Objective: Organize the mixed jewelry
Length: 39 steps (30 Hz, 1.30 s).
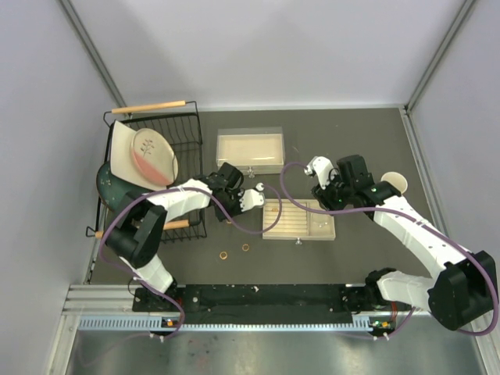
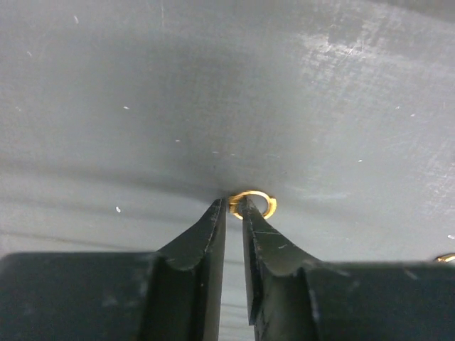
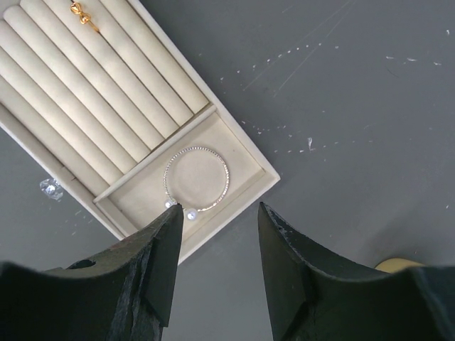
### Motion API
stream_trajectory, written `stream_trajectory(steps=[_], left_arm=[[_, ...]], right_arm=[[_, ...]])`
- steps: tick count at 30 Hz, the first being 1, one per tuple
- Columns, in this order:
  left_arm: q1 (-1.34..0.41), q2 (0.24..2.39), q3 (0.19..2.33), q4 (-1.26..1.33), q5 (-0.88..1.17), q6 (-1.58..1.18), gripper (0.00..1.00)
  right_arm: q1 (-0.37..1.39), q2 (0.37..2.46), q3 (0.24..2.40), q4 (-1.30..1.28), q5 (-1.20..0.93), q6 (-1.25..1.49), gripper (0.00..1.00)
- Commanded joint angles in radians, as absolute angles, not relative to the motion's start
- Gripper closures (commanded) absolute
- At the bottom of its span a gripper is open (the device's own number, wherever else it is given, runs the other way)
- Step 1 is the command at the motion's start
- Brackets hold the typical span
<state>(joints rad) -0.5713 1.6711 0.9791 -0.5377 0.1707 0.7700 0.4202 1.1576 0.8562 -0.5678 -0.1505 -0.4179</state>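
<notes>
A small gold ring (image 2: 257, 204) lies on the dark table, and my left gripper (image 2: 233, 206) is shut on its left edge, the tips down at the surface. In the top view this gripper (image 1: 230, 217) is left of the beige slotted tray (image 1: 269, 232). Two more gold rings (image 1: 224, 255) (image 1: 245, 248) lie loose on the table nearer the arm bases. The silver wire bracelet (image 3: 197, 179) with two pearl ends rests in the tray's flat end compartment. One gold piece (image 3: 84, 15) sits in a tray slot. My right gripper (image 3: 217, 213) hangs open and holds nothing, just off the tray's corner.
A clear lidded box (image 1: 250, 148) stands behind the tray. A black dish rack (image 1: 183, 129) with a plate (image 1: 148, 155) fills the left side. A yellow cup (image 1: 394, 183) is at the right, beside my right arm. A tiny clear knob (image 3: 48, 187) sits by the tray's edge.
</notes>
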Motion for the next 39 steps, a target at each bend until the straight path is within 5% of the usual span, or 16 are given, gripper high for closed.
stream_trajectory(steps=[1, 4, 19, 30, 39], left_arm=[[-0.572, 1.674, 0.936, -0.502, 0.178, 0.761, 0.93], [-0.574, 1.642, 0.934, -0.497, 0.189, 0.733, 1.0], [-0.574, 1.436, 1.153, -0.397, 0.27, 0.347, 1.0], [-0.572, 1.434, 1.426, -0.328, 0.174, -0.075, 1.0], [-0.587, 1.41, 1.431, -0.311, 0.092, -0.187, 1.0]], right_arm=[[0.413, 1.132, 0.865, -0.541, -0.156, -0.407, 0.53], [0.408, 1.124, 0.88, -0.541, -0.163, -0.382, 0.53], [0.344, 1.127, 1.126, -0.549, -0.368, -0.201, 0.47], [0.35, 1.219, 1.238, -0.341, -0.575, 0.107, 0.5], [0.416, 1.321, 1.318, -0.265, -0.581, 0.172, 0.5]])
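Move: The ring I go for is right between my left fingertips on the table. Two loose rings lie near it, one about 7 cm back and 5 cm right, the other 9 cm back and 1 cm left. The divided tray's middle is some 20 cm to the right and 1 cm ahead; the clear box sits about 20 cm ahead, 6 cm right. From my right hand, the ring is roughly 29 cm left, level ahead, 11 cm below. I shut my left fingers on the ring's rim, then lift it fast, about 27 cm up, drifting forward and to the right by some 9 cm each, while the wrist rolls some 50 degrees so the fingertips swing rightward towards my other hand. My right hand, still half open, leaves its place over the tray, rising about 16 cm and going some 10 cm left and a little forward, its fingers tilting round to point left at the ring. ##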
